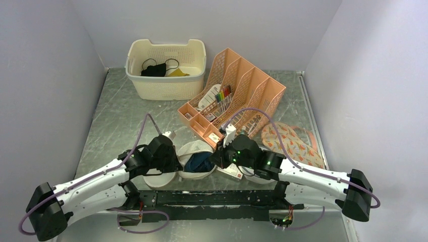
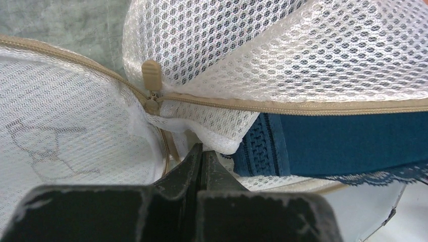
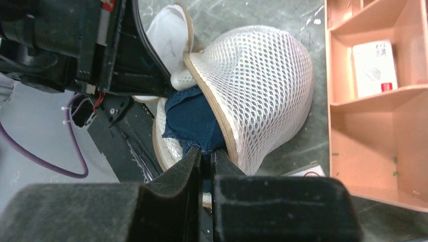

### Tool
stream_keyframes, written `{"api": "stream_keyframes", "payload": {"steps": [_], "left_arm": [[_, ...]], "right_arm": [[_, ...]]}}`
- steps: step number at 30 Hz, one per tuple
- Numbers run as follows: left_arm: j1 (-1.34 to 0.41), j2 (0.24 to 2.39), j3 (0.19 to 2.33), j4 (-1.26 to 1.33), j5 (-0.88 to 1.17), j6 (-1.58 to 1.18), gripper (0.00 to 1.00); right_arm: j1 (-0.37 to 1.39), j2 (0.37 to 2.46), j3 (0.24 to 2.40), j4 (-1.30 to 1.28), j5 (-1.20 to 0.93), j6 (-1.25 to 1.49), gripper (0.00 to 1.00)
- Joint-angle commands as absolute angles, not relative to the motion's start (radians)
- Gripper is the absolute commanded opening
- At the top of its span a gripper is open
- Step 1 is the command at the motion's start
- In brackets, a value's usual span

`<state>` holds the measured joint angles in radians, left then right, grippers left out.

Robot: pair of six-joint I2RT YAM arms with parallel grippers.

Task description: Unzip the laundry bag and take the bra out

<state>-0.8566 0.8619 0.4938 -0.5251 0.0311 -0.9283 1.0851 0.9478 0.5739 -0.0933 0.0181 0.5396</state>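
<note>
The laundry bag [image 1: 194,147], white mesh with tan zipper trim, lies unzipped between my two grippers. Its domed side [image 3: 262,85] is lifted, and the tan zipper pull [image 2: 151,75] sits at the end of the opening. The bra [image 1: 199,162], dark blue with lace edging [image 2: 343,141], shows in the gap. My left gripper [image 2: 202,150] is shut, its tips pinching a fold of the bag's white mesh edge. My right gripper [image 3: 204,151] is shut on a corner of the bra [image 3: 194,118], right beside the bag's tan rim. The bra's straps are hidden.
A cream basket [image 1: 166,70] at the back holds a black cloth [image 1: 154,69] and something yellow. A peach desk organizer [image 1: 237,96] stands just behind the bag. A patterned cloth [image 1: 292,143] lies at the right. A small white box [image 1: 232,171] sits under my right wrist.
</note>
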Motion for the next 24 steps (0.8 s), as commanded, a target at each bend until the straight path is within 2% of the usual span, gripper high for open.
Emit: {"api": "stream_keyframes", "payload": {"steps": [1,12,24], "left_arm": [[-0.863,0.861,0.513,-0.482,0.049,-0.914,0.07],[-0.864,0.825,0.531,-0.452,0.066,-0.911,0.07],[-0.873,0.826,0.582,-0.452,0.046,-0.904,0.07]], "right_arm": [[1.089,0.949,0.655,-0.084,0.071,0.485,0.00],[1.088,0.975,0.797,-0.021,0.062,0.490,0.00],[1.082,1.008,0.807,0.280,-0.056,0.669,0.00]]}}
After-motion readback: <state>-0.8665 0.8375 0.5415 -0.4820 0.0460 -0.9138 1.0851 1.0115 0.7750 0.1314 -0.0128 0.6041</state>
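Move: Just to the right of the bag mouth, the right hand already has the bra pinched; the laundry bag's middle is about 9 cm to its left, 1 cm ahead and 8 cm below, with most of the bra some 7 cm left, level fore-and-aft and 5 cm lower. The small carton lies about 6 cm right, 4 cm back and 13 cm down; the orange organizer's middle is 25 cm ahead, 7 cm right and 8 cm lower. From the left hand, which grips the bag's rim, the bag's middle is roughly 8 cm right and 3 cm ahead, at about its height. Pulling the bra up out of the bag mouth, the right hand rises about 13 cm with its pinch kept, drifting some 5 cm left over the bag as its fingers tilt up about 20 degrees towards level. The left hand keeps hold of the rim and, after a brief stay, climbs some 3 cm and eases slightly right. ##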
